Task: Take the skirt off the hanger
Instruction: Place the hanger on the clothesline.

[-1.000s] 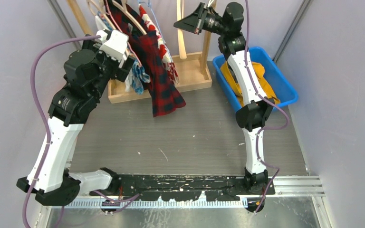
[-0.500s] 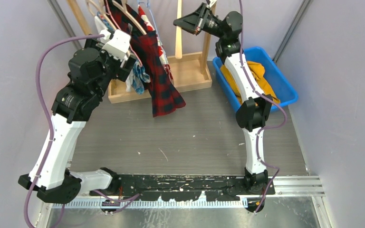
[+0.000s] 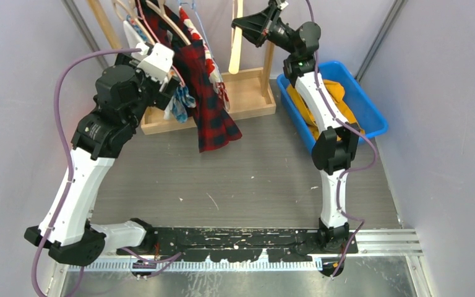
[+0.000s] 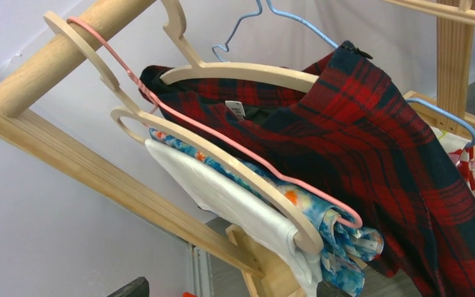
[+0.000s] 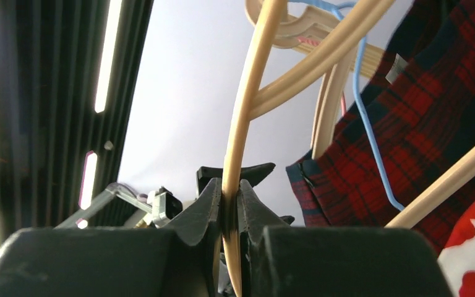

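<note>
The red and dark plaid skirt (image 3: 205,93) hangs on the rack, draped over a pale wooden hanger (image 4: 241,71); it also shows in the wrist views (image 4: 371,142) (image 5: 433,105). My left gripper (image 3: 170,86) is open at the left end of the row of clothes. Only its dark fingertips (image 4: 130,288) show at the bottom of the left wrist view, below a white garment. My right gripper (image 3: 240,26) is high at the rack's right side. It (image 5: 230,198) is shut on the thin arm of a bare wooden hanger (image 5: 247,105), right of the skirt.
The wooden rack (image 3: 247,93) also carries a white garment (image 4: 222,192), a blue patterned cloth (image 4: 321,216) on a pink wire hanger (image 4: 222,136), and a blue wire hanger (image 4: 297,18). A blue bin (image 3: 371,111) with yellow cloth (image 3: 337,99) stands to the right.
My right gripper has moved slightly right and up with the bare hanger in its jaws. My left arm has moved down a little.
</note>
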`<state>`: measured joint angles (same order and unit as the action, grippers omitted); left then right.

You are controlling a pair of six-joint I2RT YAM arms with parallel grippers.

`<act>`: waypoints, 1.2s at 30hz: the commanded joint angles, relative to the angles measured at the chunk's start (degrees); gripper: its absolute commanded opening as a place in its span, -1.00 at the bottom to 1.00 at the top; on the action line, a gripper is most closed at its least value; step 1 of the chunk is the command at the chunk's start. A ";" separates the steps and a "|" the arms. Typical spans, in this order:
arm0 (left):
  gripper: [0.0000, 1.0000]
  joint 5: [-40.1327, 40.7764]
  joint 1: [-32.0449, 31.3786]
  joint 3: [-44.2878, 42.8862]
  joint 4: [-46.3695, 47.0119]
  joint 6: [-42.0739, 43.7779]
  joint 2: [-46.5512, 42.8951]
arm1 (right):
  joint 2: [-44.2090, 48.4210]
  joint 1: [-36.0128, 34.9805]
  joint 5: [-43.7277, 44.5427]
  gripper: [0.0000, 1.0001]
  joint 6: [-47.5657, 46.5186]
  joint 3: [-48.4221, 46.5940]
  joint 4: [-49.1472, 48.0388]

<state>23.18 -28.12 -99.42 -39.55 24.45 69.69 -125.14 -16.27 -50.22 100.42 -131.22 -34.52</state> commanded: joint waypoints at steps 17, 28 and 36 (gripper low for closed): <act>0.99 0.09 -0.18 1.92 -0.68 -3.23 -5.16 | 12.46 0.48 -2.33 0.98 -16.24 11.18 14.21; 0.99 -1.69 -0.20 0.43 -4.08 -5.31 -2.98 | 18.76 1.47 3.10 1.00 -60.31 1.80 64.92; 0.99 1.27 -0.10 1.89 -3.66 -6.78 -0.66 | 21.68 1.59 58.68 1.00 -96.52 -2.62 91.81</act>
<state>23.29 -28.12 -97.32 -44.47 19.62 68.12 -108.01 -15.11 -24.82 24.60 -134.06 44.23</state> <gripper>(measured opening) 0.995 0.999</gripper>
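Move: The wooden hanger is already pinched in the right gripper. The free stretch of clothesline it goes to lies about 13 cm ahead of that hand, straight ahead and some 5 cm above it. Left of the right hand hang the red-and-white skirt, about 8 cm to the left and 3 cm ahead, and the plaid skirt, roughly 13 cm to the left and level; both middles are about 20 cm lower. From the left hand the clothesline spot is about 25 cm ahead, 19 cm right and 11 cm up. Lower the right gripper about 3 cm with the wooden hanger to set its hook over the clothesline, then open the fingers wide and let go of the hanger. Keep sinking, about 10 cm in all, and swing off to the right, away from the hanger, turning some 60 degrees until the fingers point forward-left and slightly down. Keep the left gripper open and empty, easing it back 2 cm, then down about 3. ##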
